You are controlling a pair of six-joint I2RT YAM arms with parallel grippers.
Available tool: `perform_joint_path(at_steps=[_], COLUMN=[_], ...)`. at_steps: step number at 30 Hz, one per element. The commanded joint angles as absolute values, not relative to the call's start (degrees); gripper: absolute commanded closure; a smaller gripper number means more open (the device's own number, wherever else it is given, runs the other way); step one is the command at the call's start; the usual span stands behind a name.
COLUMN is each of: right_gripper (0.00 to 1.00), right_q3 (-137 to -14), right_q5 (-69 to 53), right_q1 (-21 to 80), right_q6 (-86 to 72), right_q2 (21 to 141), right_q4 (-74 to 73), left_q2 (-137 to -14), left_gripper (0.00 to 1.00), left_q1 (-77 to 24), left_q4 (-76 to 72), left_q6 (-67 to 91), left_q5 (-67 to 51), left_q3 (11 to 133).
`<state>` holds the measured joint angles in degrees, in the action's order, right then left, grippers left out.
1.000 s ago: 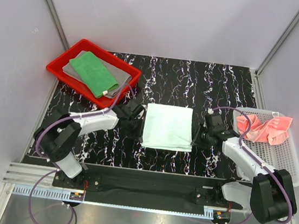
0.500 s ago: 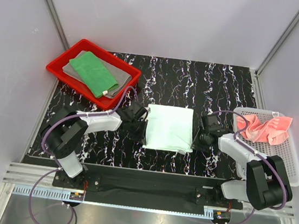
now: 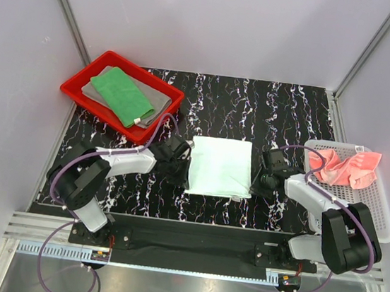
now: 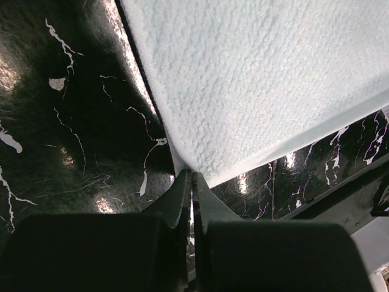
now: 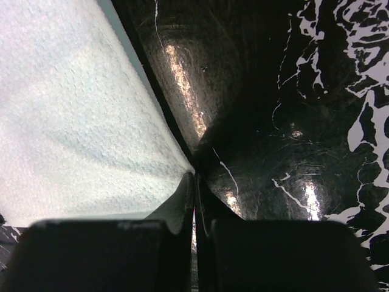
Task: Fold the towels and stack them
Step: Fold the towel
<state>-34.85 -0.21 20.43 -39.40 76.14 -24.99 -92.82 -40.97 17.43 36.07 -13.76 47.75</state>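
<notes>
A white towel (image 3: 219, 166) lies folded in the middle of the black marbled table. My left gripper (image 3: 184, 160) is shut on its left edge; in the left wrist view the cloth (image 4: 255, 79) runs into the closed jaws of the left gripper (image 4: 192, 176). At the towel's right edge my right gripper (image 3: 256, 173) is also shut, pinching a corner of the white cloth (image 5: 79, 121) where it meets the right gripper (image 5: 194, 176). A green towel (image 3: 123, 96) lies folded on a grey towel (image 3: 159, 103) in the red tray. A salmon-pink towel (image 3: 342, 167) is crumpled in the basket.
The red tray (image 3: 80, 83) stands at the back left of the table. The white mesh basket (image 3: 373, 203) sits at the right edge. White walls with metal posts close in the back and sides. A black rail runs along the near edge.
Both grippers barely moved with the towel's edges in them; the towel lies much the same as a second ago.
</notes>
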Motion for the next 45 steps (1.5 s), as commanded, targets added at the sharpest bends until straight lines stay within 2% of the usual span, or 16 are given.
perform_joint_path(at_steps=[1,10,11,13,14,15,18,22,26,34,38,42,45], right_gripper=[1.00,1.00,0.91,0.80,0.72,0.70,0.57,0.52,0.50,0.46,0.43,0.40,0.40], right_q3=[-34.54,-34.19,-34.45,-35.50,-36.12,-36.91,-41.65,-51.21,-60.27,-78.20,-86.55,-93.94,-99.91], right_q5=[5.97,7.12,6.95,6.77,6.68,6.68,5.54,-2.51,-15.79,-30.91,-36.11,-36.21,-39.10], right_q1=[20.74,20.83,20.83,20.92,20.92,20.92,20.83,20.13,16.27,11.26,8.88,7.48,5.98], right_q6=[-40.69,-41.14,-41.22,-40.87,-40.70,-40.35,-38.06,-25.98,-12.33,7.55,12.73,19.06,23.01], right_q2=[75.41,74.00,74.00,73.57,72.87,72.43,71.02,72.94,81.70,97.54,108.94,117.58,123.30], right_q4=[-26.45,-26.46,-26.63,-27.68,-28.21,-30.04,-32.95,-30.42,-27.95,-33.74,-41.80,-47.71,-51.50], left_q2=[-91.76,-91.50,-90.97,-89.92,-88.69,-88.25,-87.71,-90.69,-96.48,-112.66,-119.96,-124.71,-127.09], left_gripper=[1.00,1.00,0.94,0.77,0.62,0.54,0.47,0.44,0.46,0.48,0.47,0.47,0.47], left_q1=[-41.13,-41.31,-41.31,-41.48,-41.40,-41.40,-40.17,-36.05,-31.47,-28.21,-28.04,-27.60,-27.51], left_q4=[20.04,18.55,18.89,19.94,20.39,21.35,27.23,31.11,31.55,36.90,39.11,41.31,42.19], left_q6=[34.45,34.45,34.45,34.72,34.63,34.11,30.17,22.16,13.91,1.50,-2.97,-5.53,-7.29], left_q5=[-9.67,-12.48,-12.92,-13.53,-14.06,-14.15,-11.79,-9.05,-10.81,-16.35,-15.56,-15.47,-16.52], left_q3=[45.53,45.35,45.44,46.31,46.84,48.76,56.38,66.69,75.57,93.24,100.08,104.85,107.05])
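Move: Both shut hands are at the white towel's near corners. Its far-left corner lies about 22 cm straight ahead of the left hand, its far-right corner about 22 cm ahead and 2 cm left of the right hand, both roughly 1 cm lower. The red tray is some 35 cm ahead and 31 cm left of the left hand, the laundry basket some 8 cm ahead and 40 cm right of the right hand, both near hand height. Both hands open, release the near corners and arc up, some 20 cm forward, then down to the far corners. ##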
